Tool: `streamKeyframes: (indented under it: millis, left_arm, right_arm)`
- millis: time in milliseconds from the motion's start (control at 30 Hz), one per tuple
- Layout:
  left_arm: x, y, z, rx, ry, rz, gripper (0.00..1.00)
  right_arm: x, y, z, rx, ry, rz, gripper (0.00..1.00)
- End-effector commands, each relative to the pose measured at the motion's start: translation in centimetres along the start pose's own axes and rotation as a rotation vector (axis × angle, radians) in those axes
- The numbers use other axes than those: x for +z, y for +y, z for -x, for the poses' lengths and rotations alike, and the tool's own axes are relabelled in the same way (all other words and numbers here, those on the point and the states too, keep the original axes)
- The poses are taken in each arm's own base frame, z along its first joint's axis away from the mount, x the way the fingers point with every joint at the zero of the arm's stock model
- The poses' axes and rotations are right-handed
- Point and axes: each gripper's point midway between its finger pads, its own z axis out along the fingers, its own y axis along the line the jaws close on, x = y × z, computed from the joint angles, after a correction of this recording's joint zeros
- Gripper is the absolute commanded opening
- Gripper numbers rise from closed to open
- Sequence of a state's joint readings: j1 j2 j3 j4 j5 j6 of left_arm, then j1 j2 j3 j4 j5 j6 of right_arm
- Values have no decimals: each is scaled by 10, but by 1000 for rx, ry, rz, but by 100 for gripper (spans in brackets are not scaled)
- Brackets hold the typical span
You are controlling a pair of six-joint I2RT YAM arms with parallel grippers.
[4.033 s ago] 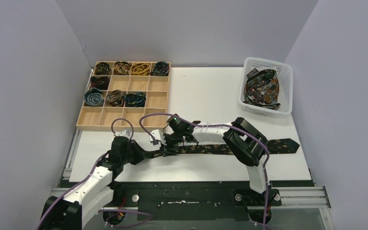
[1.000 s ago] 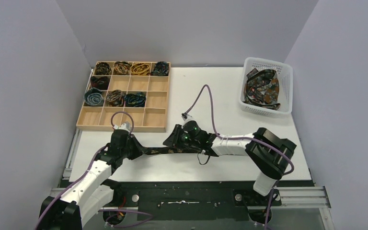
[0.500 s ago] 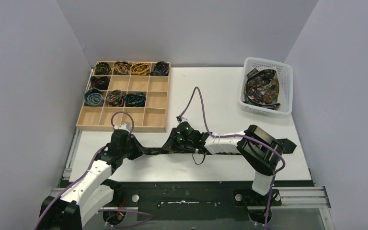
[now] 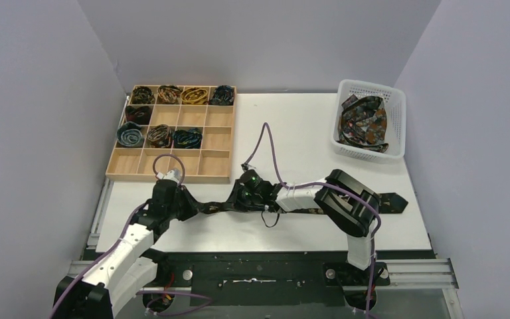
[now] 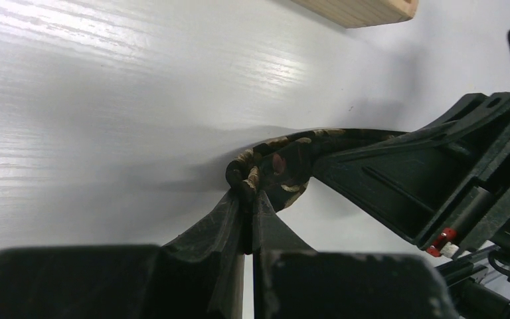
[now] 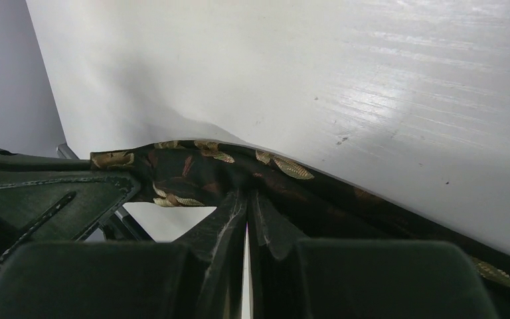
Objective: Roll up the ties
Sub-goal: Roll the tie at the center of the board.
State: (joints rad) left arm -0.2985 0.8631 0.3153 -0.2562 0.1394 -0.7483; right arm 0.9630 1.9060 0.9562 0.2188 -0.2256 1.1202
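Note:
A dark tie with gold leaf print (image 4: 305,207) lies stretched across the near part of the white table, its wide end (image 4: 393,201) at the right. My left gripper (image 4: 196,207) is shut on the tie's narrow end (image 5: 255,174), which curls at the fingertips. My right gripper (image 4: 234,201) is shut on the same tie (image 6: 199,174) a short way to the right, and its fingertips pinch the fabric edge. Both grippers lift the tie's left part slightly off the table. Rolled ties (image 4: 161,135) sit in the wooden tray.
A wooden compartment tray (image 4: 172,163) stands at the back left, with several cells holding coils. A white basket (image 4: 370,89) at the back right holds a heap of ties (image 4: 365,123). A purple cable (image 4: 265,143) arcs above the right wrist.
The right arm's elbow has swung left and its gripper has closed on the tie and slid a little left towards the left gripper. The left gripper has stayed put.

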Motion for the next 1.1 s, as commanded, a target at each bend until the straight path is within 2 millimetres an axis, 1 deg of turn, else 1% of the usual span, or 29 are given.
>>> streamKeyframes:
  millis: [0,133,267,400,500,667,800,900,1000,1067]
  left_arm:
    - [-16,-42,35,49,-109,-145,0]
    - [-27,-57,49,69,-150,-185,0]
    - [-29,-64,49,101,-127,-200,0]
    - [-30,-75,43,153,-91,-242,0]
    - [-30,-88,37,204,-67,-276,0]
    - [-25,-110,21,272,-35,-302,0]
    - [-18,-111,17,269,-43,-264,0]
    - [-16,-109,20,262,-58,-244,0]
    - [-16,-109,23,267,-68,-237,0]
    - [-16,-109,23,269,-69,-234,0]
  right_arm:
    - [7,-31,-8,9,12,-110,4]
    - [6,-35,-6,17,8,-126,4]
    - [6,-35,-6,20,9,-121,4]
    - [5,-33,-3,30,4,-105,4]
    - [4,-31,1,40,-2,-90,4]
    - [1,-18,10,31,-4,-33,5]
    - [-14,2,24,-9,-57,29,7]
    - [-29,16,34,-37,-113,70,8]
    - [-43,10,43,-46,-159,6,8]
    - [-50,5,45,-51,-175,-25,8]
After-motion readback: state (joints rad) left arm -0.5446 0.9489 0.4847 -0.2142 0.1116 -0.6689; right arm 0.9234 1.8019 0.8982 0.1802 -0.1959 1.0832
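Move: On the tie strip some 9 cm to the left hand's right, level with it and a centimetre or so lower, is the pinned spot, directly under the right fingertips. The tray's middle is about 27 cm ahead of the left hand and 11 cm to its left. From the right hand, the gathered end held by the left is some 9 cm to the left, and the tie's wide end about 48 cm to the right and a centimetre farther out. Keeping its pinch on the gathered end, the left hand lifts about 5 cm, then swings some 7 cm right towards the right fingers, turning about 15 degrees clockwise and tipping up a little. The right hand's shut fingers keep pressing the strip down at first and creep slightly forward; late on, they come up off the strip and slide back right a couple of centimetres. ##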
